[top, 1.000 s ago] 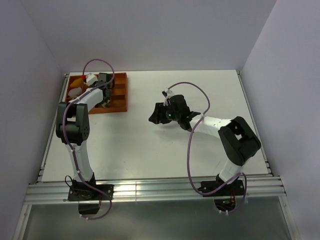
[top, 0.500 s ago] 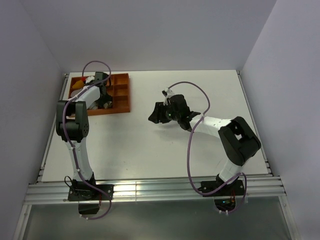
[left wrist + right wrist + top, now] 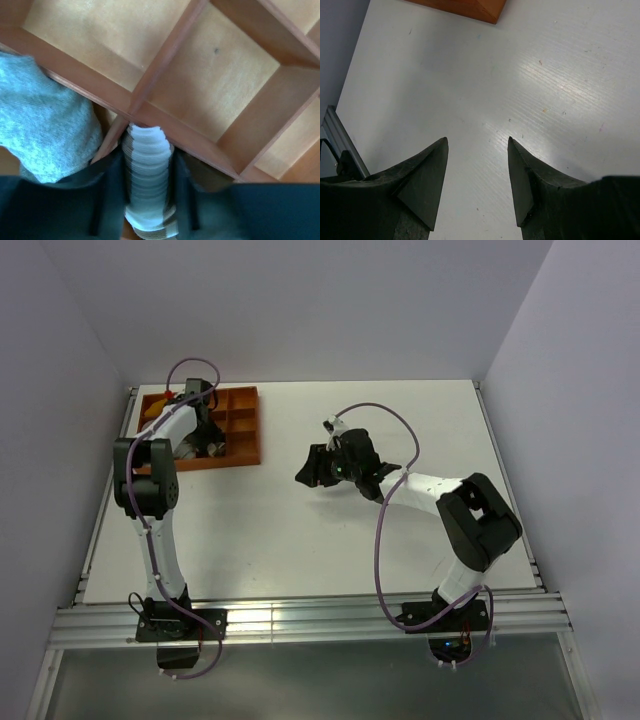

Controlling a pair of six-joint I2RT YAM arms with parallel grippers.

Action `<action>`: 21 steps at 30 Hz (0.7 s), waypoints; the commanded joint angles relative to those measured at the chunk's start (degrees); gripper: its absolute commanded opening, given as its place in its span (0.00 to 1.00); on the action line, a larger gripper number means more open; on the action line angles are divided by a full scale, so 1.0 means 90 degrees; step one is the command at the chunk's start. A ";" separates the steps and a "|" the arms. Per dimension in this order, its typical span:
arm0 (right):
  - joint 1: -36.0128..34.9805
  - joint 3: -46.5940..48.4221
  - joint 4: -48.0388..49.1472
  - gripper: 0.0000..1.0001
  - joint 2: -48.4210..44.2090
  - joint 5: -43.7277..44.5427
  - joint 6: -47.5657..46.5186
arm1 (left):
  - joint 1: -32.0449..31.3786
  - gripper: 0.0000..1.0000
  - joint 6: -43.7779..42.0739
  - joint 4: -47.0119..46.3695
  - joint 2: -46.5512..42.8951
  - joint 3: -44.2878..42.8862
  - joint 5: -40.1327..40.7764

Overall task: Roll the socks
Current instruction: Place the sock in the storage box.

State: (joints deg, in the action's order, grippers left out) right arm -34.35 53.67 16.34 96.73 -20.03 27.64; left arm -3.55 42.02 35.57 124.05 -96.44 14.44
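In the left wrist view a rolled white sock with brown stripes (image 3: 147, 185) sits upright between the fingers of my left gripper (image 3: 147, 152). Both fingers lie against its sides, just over a divider of the orange wooden tray (image 3: 165, 125). A grey sock (image 3: 45, 125) lies bunched in the compartment to the left. From above, my left gripper (image 3: 205, 430) is down inside the tray (image 3: 243, 445) at the table's back left. My right gripper (image 3: 310, 468) hovers open over the bare table centre, with nothing between its fingers (image 3: 435, 175).
The tray is split into several compartments by raised dividers. Its corner (image 3: 470, 7) shows at the top of the right wrist view, well ahead of the right fingers. Grey walls close in the left, back and right. A metal rail (image 3: 300, 620) runs along the near edge.
The left arm has lowered its gripper further into the tray. The right arm has not moved.
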 commanded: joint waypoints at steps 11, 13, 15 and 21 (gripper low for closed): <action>0.0008 -0.0016 0.0245 0.58 -0.0220 -0.0176 -0.0004 | 0.0024 0.55 -0.0147 0.0608 -0.0384 -0.0201 -0.0286; 0.0008 -0.0026 0.0265 0.58 -0.0210 -0.0225 0.0015 | 0.0024 0.55 -0.0147 0.0657 -0.0502 -0.0241 -0.0276; 0.0008 -0.0016 0.0275 0.58 -0.0210 -0.0245 0.0034 | 0.0024 0.57 -0.0128 0.0773 -0.0609 -0.0290 -0.0227; 0.0008 0.0004 0.0275 0.58 -0.0191 -0.0323 0.0044 | 0.0024 0.67 -0.0099 0.0901 -0.1009 -0.0339 -0.0296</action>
State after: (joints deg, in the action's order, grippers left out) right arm -34.35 53.58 16.36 96.68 -22.20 27.66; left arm -3.66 41.17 41.01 120.53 -97.10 12.23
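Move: The rolled striped sock is right between my left fingers, its middle about 1 cm below the hand point, already down in a front-row cell of the storage box. The rolled grey sock sits in the next cell, roughly 7 cm to the left and level with it; empty cells lie about 7 cm ahead of it and 7 cm to its right. From my right hand the striped sock is some 12 cm ahead, 22 cm to the left and 8 cm lower. I spread my left fingers off the sides of the striped sock, keeping the hand almost in place while the gap grows to nearly double. Then I lift away from the cell, up about 2.5 cm and back 1.5 cm towards the box's front wall, still opening and with the wrist hardly turning. ##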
